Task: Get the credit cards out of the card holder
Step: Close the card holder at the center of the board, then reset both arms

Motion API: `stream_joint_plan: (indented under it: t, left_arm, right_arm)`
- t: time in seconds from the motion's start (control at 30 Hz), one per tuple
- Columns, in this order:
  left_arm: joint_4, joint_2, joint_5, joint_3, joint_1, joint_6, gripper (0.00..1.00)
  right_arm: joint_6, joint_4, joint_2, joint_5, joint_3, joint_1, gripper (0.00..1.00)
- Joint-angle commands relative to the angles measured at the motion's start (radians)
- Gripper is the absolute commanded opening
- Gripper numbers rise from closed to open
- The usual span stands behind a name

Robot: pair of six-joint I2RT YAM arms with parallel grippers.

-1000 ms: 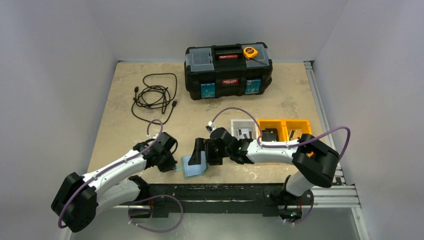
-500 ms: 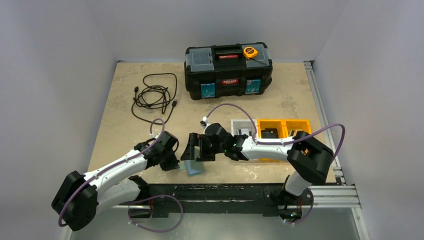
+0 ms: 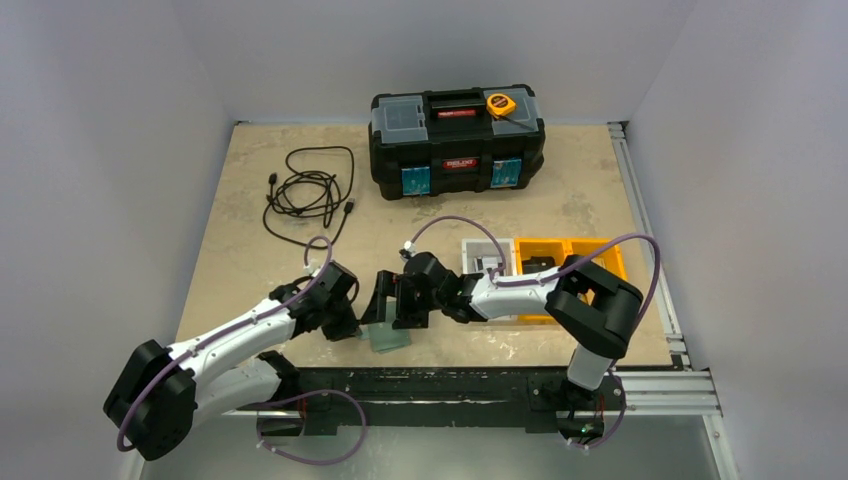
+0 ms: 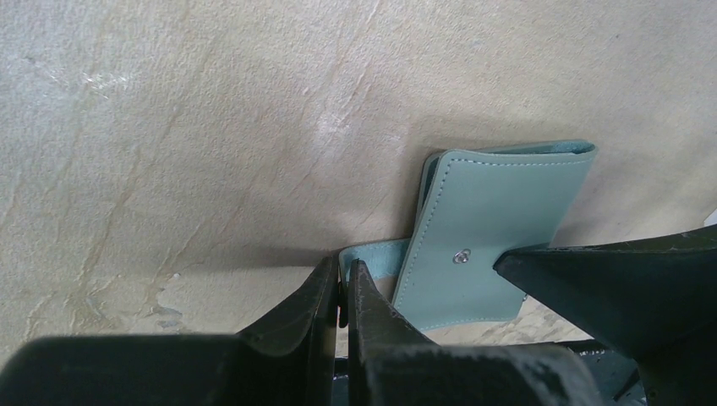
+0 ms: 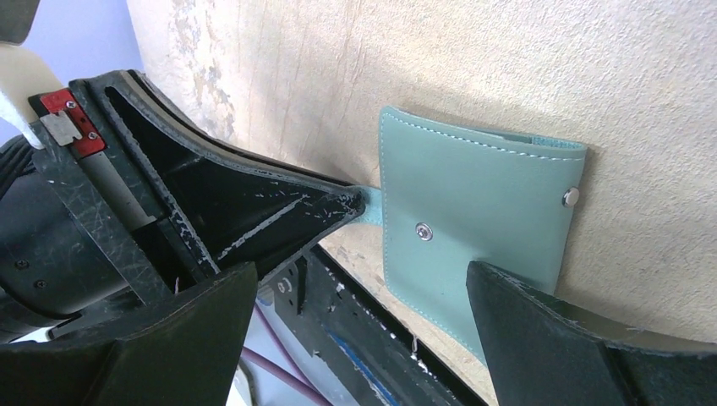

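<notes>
The teal-green card holder (image 3: pixel 386 336) lies folded near the table's front edge, its outer face and two snap studs showing (image 5: pixel 473 203) (image 4: pixel 495 233). My left gripper (image 3: pixel 352 327) (image 4: pixel 342 283) is shut on the holder's small side tab. My right gripper (image 3: pixel 391 300) (image 5: pixel 359 269) hangs open just above the holder, one finger (image 5: pixel 541 321) over its near corner and the other also over the table. The left gripper's fingertips (image 5: pixel 342 203) show at the tab in the right wrist view. The credit cards are hidden.
A black toolbox (image 3: pixel 457 140) with a yellow tape measure (image 3: pixel 500 104) stands at the back. A coiled black cable (image 3: pixel 310 190) lies at the back left. A white bin (image 3: pixel 487 262) and orange bins (image 3: pixel 560 258) sit right of centre. The black front rail (image 3: pixel 450 380) runs right beside the holder.
My right gripper has moved left over the card holder, still open. The holder lies about where it was. The left gripper keeps its grip on the tab.
</notes>
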Motion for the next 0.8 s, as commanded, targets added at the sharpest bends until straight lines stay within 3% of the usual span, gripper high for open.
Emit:
stream_joint_plan:
  t: [0.0,0.13,0.33,0.57,0.67,0.77]
  left_arm:
    - [0.024,-0.020,0.010,0.043,-0.008,0.030,0.04]
    - [-0.003,-0.044,0.000,0.071,-0.008,0.049,0.13]
    - [-0.123,-0.130,-0.068,0.167,-0.005,0.084,0.37]
    - [-0.245,-0.198,-0.107,0.299,0.020,0.144,0.50]
    - [-0.268,-0.220,-0.104,0.350,0.022,0.188,0.64]
    - [-0.281,-0.230,-0.087,0.408,0.022,0.256,0.87]
  right_arm:
    - [0.024,0.013,-0.002,0.040,-0.026,0.003,0.97]
    - [0.014,-0.009,-0.036,0.043,-0.017,0.002,0.98]
    - [-0.007,-0.066,-0.096,0.071,0.013,0.001,0.98]
    - [-0.029,-0.116,-0.160,0.093,0.047,-0.004,0.99]
    - [-0.047,-0.157,-0.196,0.124,0.064,-0.004,0.99]
    - [-0.085,-0.219,-0.254,0.198,0.085,-0.005,0.99]
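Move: The left fingers, nearly at the table, still pinch the card holder's strap, with the holder's middle about 7 cm to their right, 1 cm ahead and 1 cm lower. From the wide-open right hand, one finger at the cover, that middle is roughly 2 cm right, level fore and aft, and 5 cm below. The white tray stands some 22 cm to this hand's right and 9 cm ahead. The left fingers open off the strap and rise about 10 cm; the right hand, still open, lifts some 7 cm. ##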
